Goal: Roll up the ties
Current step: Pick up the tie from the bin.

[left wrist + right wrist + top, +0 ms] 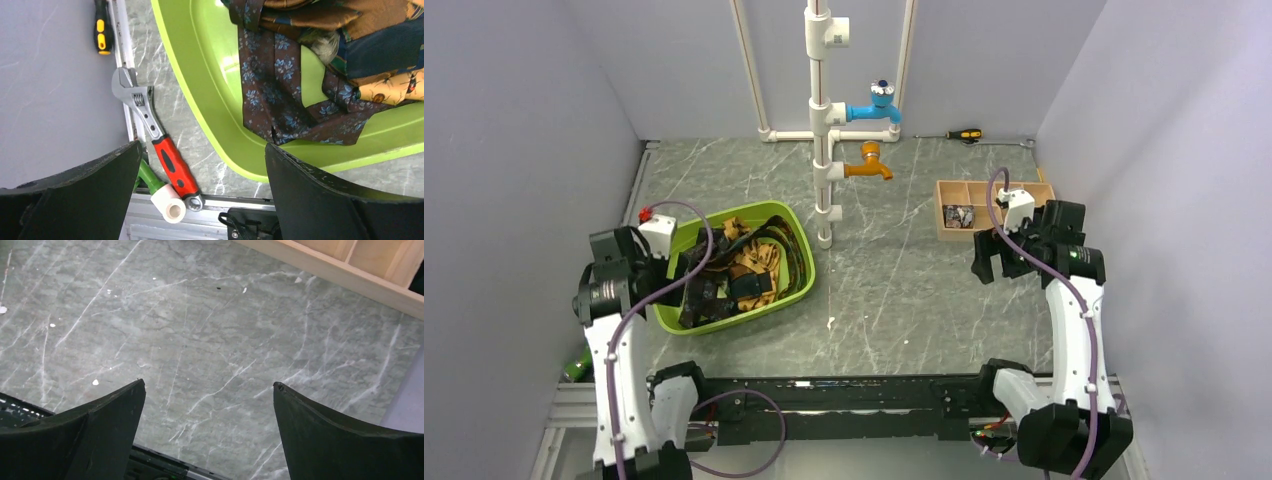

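Observation:
Several ties [744, 270] lie tangled in a lime-green tub [764, 207] on the left of the table. In the left wrist view a dark brown tie with pale blue flowers [270, 95] drapes down the tub's wall [210, 75]. A tan-orange tie [395, 87] and a dark teal tie [385, 50] lie beside it. My left gripper [689, 270] hovers over the tub's left rim, open and empty [202, 150]. My right gripper [999, 262] is open and empty [209, 385] above bare table at the right, far from the ties.
A red-handled wrench [150, 125], a yellow-black screwdriver [102, 32] and a green-white pipe piece [160, 195] lie left of the tub by the wall. A white pipe stand with blue and orange taps [824, 130] stands mid-back. A wooden compartment box [989, 205] sits at the right.

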### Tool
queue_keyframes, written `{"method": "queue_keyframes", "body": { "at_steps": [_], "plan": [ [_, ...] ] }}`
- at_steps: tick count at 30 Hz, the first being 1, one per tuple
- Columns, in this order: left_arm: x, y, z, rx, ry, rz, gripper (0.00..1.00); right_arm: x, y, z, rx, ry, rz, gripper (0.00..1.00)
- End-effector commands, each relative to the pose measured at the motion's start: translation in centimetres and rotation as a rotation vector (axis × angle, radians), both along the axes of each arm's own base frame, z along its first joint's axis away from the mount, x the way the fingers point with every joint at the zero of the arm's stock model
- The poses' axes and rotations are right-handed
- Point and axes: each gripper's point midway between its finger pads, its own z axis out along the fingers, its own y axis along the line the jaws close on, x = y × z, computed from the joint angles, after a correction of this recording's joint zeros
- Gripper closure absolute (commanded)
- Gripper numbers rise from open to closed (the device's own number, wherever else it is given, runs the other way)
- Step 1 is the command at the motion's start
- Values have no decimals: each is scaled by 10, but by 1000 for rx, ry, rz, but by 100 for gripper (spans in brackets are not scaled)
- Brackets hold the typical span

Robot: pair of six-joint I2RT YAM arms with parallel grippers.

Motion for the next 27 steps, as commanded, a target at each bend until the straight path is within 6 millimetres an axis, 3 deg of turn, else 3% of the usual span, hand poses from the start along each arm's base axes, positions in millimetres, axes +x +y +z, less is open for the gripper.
{"method": "queue_keyframes", "body": {
  "at_steps": [1,3,6,11,15,22,27],
  "plan": [
    [36,-7,29,-57,-82,-58,1,8,6,13,32,-2,43,0],
    [56,-20,32,-116,-77,-168,1,17,8,13,56,8,43,0],
    [88,-22,29,-158,-58,-240,1,32,4,12,68,50,20,0],
    [132,-22,-7,-264,58,-285,1,54,-8,8,31,101,10,0],
    [156,-19,-35,-310,110,-279,2,67,-14,2,20,148,-17,0],
    [174,-13,-95,-375,250,-229,30,72,-13,-3,37,185,-27,0],
    [181,-17,-91,-385,229,-233,64,64,-13,-3,22,186,-14,0]
  ]
}}
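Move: The floral tie's far part, which the left hand goes for, lies in the far-left part of the green bin, about 16 cm ahead of that hand, 1 cm to its right and 13 cm below. The bin's middle is 10 cm ahead and 12 cm right; the red-handled wrench lies on the table 8 cm back and 10 cm left, both about 16 cm down. From the right hand, the tie is about 10 cm ahead, 63 cm left and 14 cm below. Over the floral tie in the bin's far-left part comes the left hand: forward about 16 cm, first nearly level, then diving some 12 cm while it tips steeper down and rolls its left side lower. During the dive its wide-open fingers close about halfway around the tie. The empty right hand reaches about 7 cm forward towards the wooden box, tipping down, fingers open. ##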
